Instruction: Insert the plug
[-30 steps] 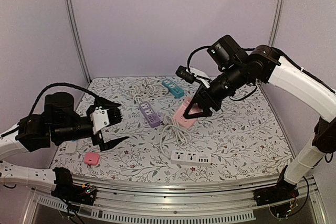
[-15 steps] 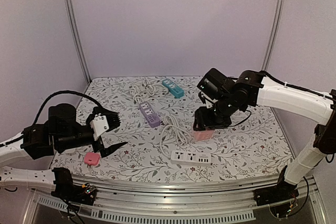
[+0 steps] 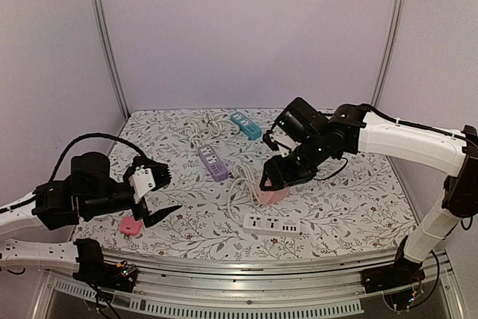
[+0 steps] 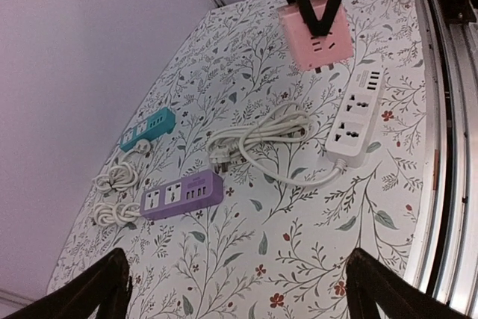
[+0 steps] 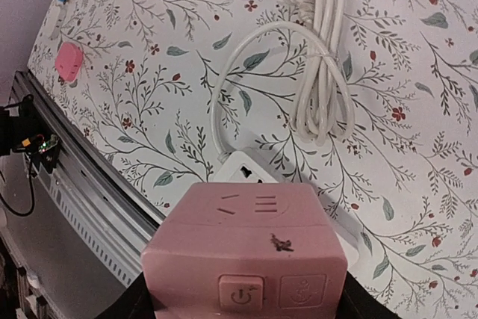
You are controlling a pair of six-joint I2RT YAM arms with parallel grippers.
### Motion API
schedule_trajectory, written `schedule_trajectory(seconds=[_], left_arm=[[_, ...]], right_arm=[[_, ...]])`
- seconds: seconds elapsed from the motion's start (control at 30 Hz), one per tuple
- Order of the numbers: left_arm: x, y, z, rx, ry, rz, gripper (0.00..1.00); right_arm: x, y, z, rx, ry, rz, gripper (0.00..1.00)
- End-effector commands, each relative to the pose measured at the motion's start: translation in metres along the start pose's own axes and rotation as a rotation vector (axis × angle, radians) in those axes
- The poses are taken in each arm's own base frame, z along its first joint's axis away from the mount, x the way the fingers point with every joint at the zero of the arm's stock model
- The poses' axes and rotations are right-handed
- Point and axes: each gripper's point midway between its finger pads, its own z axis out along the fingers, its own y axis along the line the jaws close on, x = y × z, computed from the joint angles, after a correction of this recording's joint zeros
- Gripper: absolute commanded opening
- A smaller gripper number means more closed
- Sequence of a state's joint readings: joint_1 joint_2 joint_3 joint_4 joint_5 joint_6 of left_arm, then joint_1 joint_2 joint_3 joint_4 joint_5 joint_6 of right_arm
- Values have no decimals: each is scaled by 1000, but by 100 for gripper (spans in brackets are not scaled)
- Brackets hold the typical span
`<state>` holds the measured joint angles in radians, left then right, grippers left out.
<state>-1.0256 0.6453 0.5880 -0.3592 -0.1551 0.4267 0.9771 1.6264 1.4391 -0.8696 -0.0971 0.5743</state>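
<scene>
My right gripper [image 3: 282,175] is shut on a pink power strip [image 3: 274,194], gripping its two long sides. The strip hangs end down, just right of the coiled white cable [image 3: 249,184]. In the right wrist view the pink power strip [image 5: 246,248] fills the space between the fingers of the right gripper [image 5: 243,300], its switch buttons facing the camera. The cable's white plug [image 4: 222,156] lies by the purple power strip [image 4: 181,194]. My left gripper [image 3: 173,193] hovers open and empty over the left of the table. The left gripper [image 4: 235,278] shows only cloth between its fingers.
A white power strip [image 3: 272,224] lies near the front edge, joined to the coiled cable. A teal power strip [image 3: 246,125] lies at the back. A small pink adapter [image 3: 131,225] sits front left, under the left arm. The metal front rail [image 3: 246,267] borders the table.
The right arm came down with the pink strip, turning it from tilted above the table to end down beside the cable. The left gripper sank slightly.
</scene>
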Motion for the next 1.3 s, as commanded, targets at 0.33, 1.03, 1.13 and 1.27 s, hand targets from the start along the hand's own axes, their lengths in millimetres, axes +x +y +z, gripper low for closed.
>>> schedule_trajectory(seconds=[0.33,1.03,1.13,1.27], left_arm=[[-75,-35,-6,311,-195,-204,98],[-163,-41,5,212,-415,78,82],[-164,-43,6,218,-413,82,74],[-160,-48,9,220,-406,121,55]], right_arm=[[5,128,-109,-526,-471,-1452,0],[1,174,-115,-498,-667,-1681,0],[-1,175,-115,-488,-671,-1683,0],[-7,179,-120,-482,-693,-1653,0]])
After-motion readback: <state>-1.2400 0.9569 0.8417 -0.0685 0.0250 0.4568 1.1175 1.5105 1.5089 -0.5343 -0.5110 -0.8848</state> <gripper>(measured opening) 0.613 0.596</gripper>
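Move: The pink plug in my right hand is about 23 cm to my left hand's right, some 5 cm ahead and 6 cm lower. From my right hand, the open left gripper it goes to meet is roughly 24 cm left, 5 cm back and 4 cm higher. The white power strip lies about 16 cm straight below my right hand, and the white cord coil is 14 cm ahead and 5 cm left, at table height. I lift the held plug away from the white power strip, my right hand going up about 15 cm and some 9 cm both back and left, while its wrist swings strongly counter-clockwise until steeply downward fingers point mostly left. My left hand comes to meet it, right, up and somewhat back, about 16 cm in all, and closes its wide-open fingers around the plug's free end. ##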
